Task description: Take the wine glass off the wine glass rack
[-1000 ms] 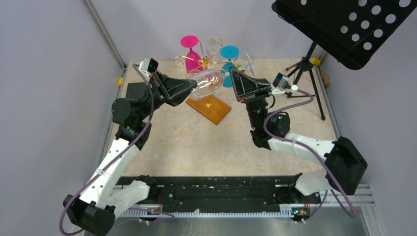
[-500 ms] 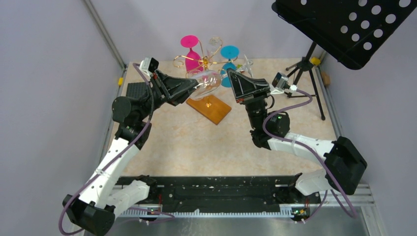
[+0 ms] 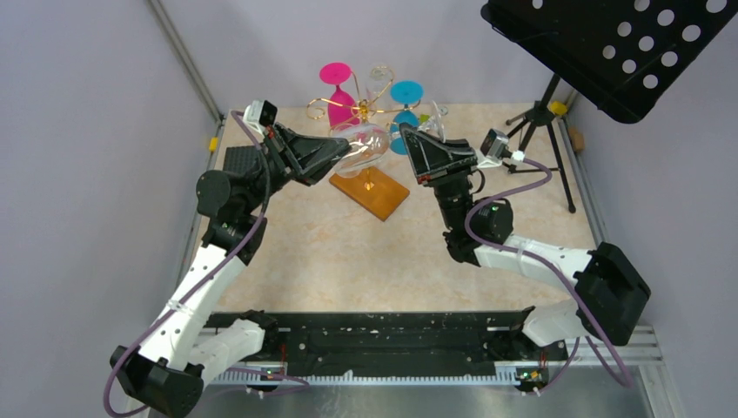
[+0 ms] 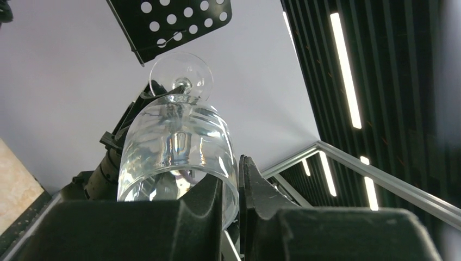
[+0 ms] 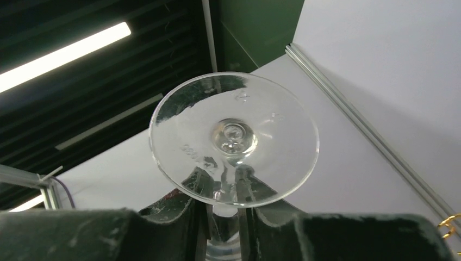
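A clear wine glass (image 3: 365,141) hangs on its side over the wooden base (image 3: 372,193) of the gold wire wine glass rack (image 3: 358,109). My left gripper (image 3: 336,153) is shut on the bowl's rim (image 4: 176,147), one finger inside the glass and one outside (image 4: 231,176). From the right, my right gripper (image 3: 403,134) has its fingers close on either side of the stem just under the round foot (image 5: 234,136). Whether this gripper (image 5: 223,190) still presses the stem does not show.
A pink glass (image 3: 338,87), a blue glass (image 3: 405,97) and a clear one (image 3: 380,80) hang on the rack's curled arms right behind the held glass. A black perforated music stand (image 3: 609,43) on a tripod (image 3: 544,122) overhangs the right rear corner.
The glass and both grippers have shifted only slightly. The left jaws have settled on the bowl's rim.
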Controlling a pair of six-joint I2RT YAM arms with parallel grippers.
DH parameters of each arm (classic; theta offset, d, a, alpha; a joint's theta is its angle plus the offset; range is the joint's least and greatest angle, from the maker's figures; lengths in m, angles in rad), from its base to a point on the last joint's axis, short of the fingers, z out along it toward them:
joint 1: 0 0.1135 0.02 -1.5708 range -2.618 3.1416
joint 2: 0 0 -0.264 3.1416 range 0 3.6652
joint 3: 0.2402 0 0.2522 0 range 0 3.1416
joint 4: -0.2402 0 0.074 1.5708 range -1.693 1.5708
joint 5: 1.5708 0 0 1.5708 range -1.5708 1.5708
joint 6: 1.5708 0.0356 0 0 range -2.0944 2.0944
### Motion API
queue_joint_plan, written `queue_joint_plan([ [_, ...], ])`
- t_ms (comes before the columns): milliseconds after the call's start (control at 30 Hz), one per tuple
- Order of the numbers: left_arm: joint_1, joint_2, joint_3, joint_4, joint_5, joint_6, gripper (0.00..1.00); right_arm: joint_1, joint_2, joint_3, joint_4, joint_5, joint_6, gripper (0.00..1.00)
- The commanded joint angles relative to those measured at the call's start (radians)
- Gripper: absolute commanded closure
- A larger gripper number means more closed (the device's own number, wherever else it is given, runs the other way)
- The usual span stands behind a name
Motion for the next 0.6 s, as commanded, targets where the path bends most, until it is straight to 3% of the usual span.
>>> queue_joint_plan([
  [0,0.001,-0.019,0.047,0.025,-0.025,0.051,1.00,0.009,-0.050,-0.014,0.001,-0.059,-0.014,0.68],
  [133,0.001,-0.020,0.066,0.013,-0.026,0.085,1.00,0.009,-0.079,-0.030,-0.021,-0.058,-0.030,0.41],
  [433,0.002,-0.012,0.114,-0.019,-0.052,0.153,1.00,0.008,-0.138,-0.055,-0.074,-0.081,-0.061,0.24],
  [567,0.003,0.008,0.205,-0.059,-0.077,0.235,1.00,0.010,-0.157,-0.074,-0.100,-0.091,-0.054,0.19],
])
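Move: The clear wine glass spans both grippers: its bowl is in the left fingers, its middle some 7 cm to their right, 3 cm ahead and 4 cm above them. From the right fingers, round its stem, that middle lies about 3 cm left and 1 cm back, 1 cm lower. The rack's hub stands some 16 cm ahead of the right hand, 7 cm left and 17 cm lower; the blue glass about 18 cm ahead, 2 cm right and 22 cm lower. Open the right gripper wide to let go of the stem, backing it about 2 cm towards the base and a little to the right after a slight dip. Keep the left pinch on the bowl throughout; dip that hand slightly, then lift it to about 1.5 cm above its start, tipping the fingers up and turning counter-clockwise, some 5 degrees each. ##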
